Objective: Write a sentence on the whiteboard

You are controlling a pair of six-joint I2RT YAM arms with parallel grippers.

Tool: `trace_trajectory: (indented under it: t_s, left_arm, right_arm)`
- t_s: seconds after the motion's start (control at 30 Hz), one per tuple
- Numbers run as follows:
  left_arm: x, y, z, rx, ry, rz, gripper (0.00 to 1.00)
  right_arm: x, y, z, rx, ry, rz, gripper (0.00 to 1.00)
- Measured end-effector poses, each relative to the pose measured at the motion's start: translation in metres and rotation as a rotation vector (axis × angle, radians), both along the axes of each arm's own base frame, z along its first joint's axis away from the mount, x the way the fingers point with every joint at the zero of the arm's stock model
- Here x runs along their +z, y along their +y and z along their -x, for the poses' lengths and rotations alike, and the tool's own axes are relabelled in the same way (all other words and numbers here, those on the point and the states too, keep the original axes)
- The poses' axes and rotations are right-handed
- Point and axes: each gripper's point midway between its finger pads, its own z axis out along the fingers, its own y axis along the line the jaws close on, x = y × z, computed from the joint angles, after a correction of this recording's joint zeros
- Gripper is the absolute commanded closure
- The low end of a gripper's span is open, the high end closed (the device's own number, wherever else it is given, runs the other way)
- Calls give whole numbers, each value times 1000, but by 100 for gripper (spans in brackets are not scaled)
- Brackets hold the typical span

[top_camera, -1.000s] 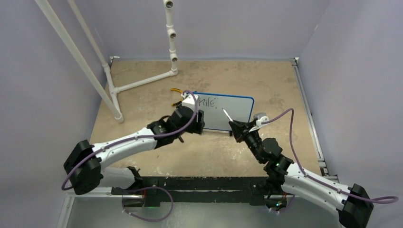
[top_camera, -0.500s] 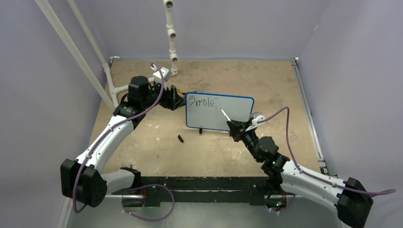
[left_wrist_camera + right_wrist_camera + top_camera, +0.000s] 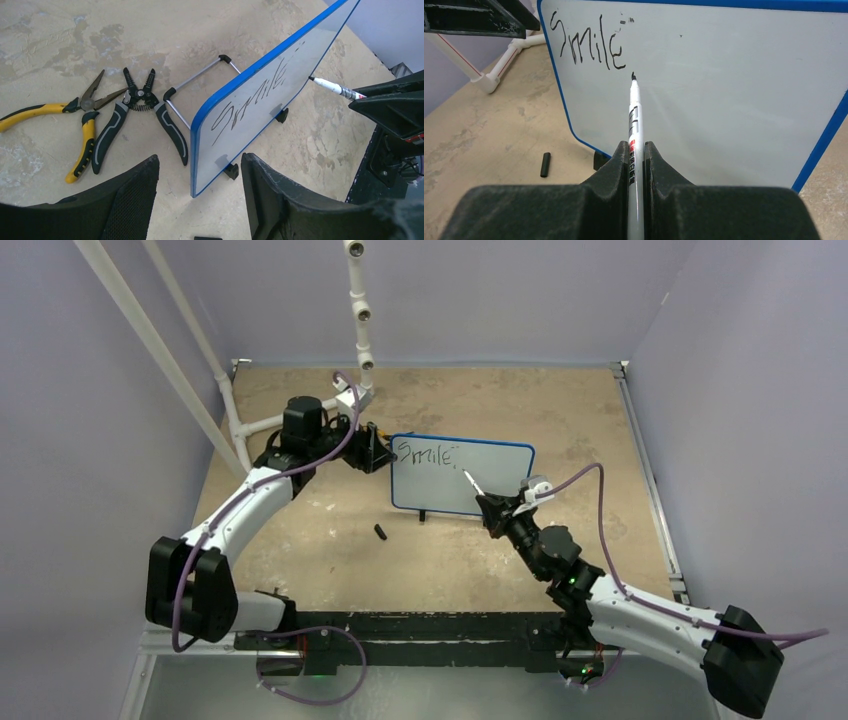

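The whiteboard (image 3: 490, 480) stands upright on the table in its blue frame (image 3: 220, 97). The sentence (image 3: 425, 454) on it reads "Smile" in black at the upper left (image 3: 584, 47). My right gripper (image 3: 636, 150) is shut on a white marker (image 3: 634, 120). The marker's black tip sits just under the last letter, very close to the board; I cannot tell whether it touches. My left gripper (image 3: 200, 165) is open at the board's left end. Its fingers (image 3: 135, 195) stand either side of the upper left corner, apart from it.
Behind the board lie yellow pliers (image 3: 75, 120) and black wire strippers (image 3: 140, 115), beside the board's wire stand (image 3: 195, 80). A black marker cap (image 3: 380, 532) lies in front of the board. A white pipe frame (image 3: 300, 412) stands at the back left.
My left arm has swung from in front of the board's left part to the back left, at its left end. The whole word now shows. The right arm has barely moved.
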Motion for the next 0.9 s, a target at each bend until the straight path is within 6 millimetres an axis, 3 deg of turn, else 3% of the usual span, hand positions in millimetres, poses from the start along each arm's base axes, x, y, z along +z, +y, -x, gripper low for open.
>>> trace_trajectory:
  t_s: [0.2,0.4,0.9]
  left_arm:
    - [-9,-4,-8,-7,9,8,45]
    - [-22,-9,-12,-25,47,20,56]
    - [-17,-13,-12,-48,29,40,76]
  right_arm:
    - [-3,0,-2,-8,4,12,100]
    - [-6,-3,-5,-25,5,24,100]
    - [-2,-5,-13,-48,-25,33,100]
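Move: My left hand's open fingers are just short of the whiteboard's left edge, which lies about 2 cm ahead, 3 cm right and 3 cm lower; on the table some 18 cm below, the yellow pliers lie about 15 cm ahead and 2 cm left, the grey strippers about 13 cm ahead and 4 cm right. From my right hand, the writing spot is some 8 cm ahead, 3 cm left, about level; the word "Smile" is 8 cm ahead, 11 cm left and 3 cm higher. With the marker still gripped, my right hand finishes the comma's small downstroke after "Smile", then comes back up a touch and carries the tip a little right, easing about 1 cm forward towards the board's face. My left hand sinks about 2 cm and slips forward and right to the board's left edge, narrowing its fingers around it from either side by roughly half. ##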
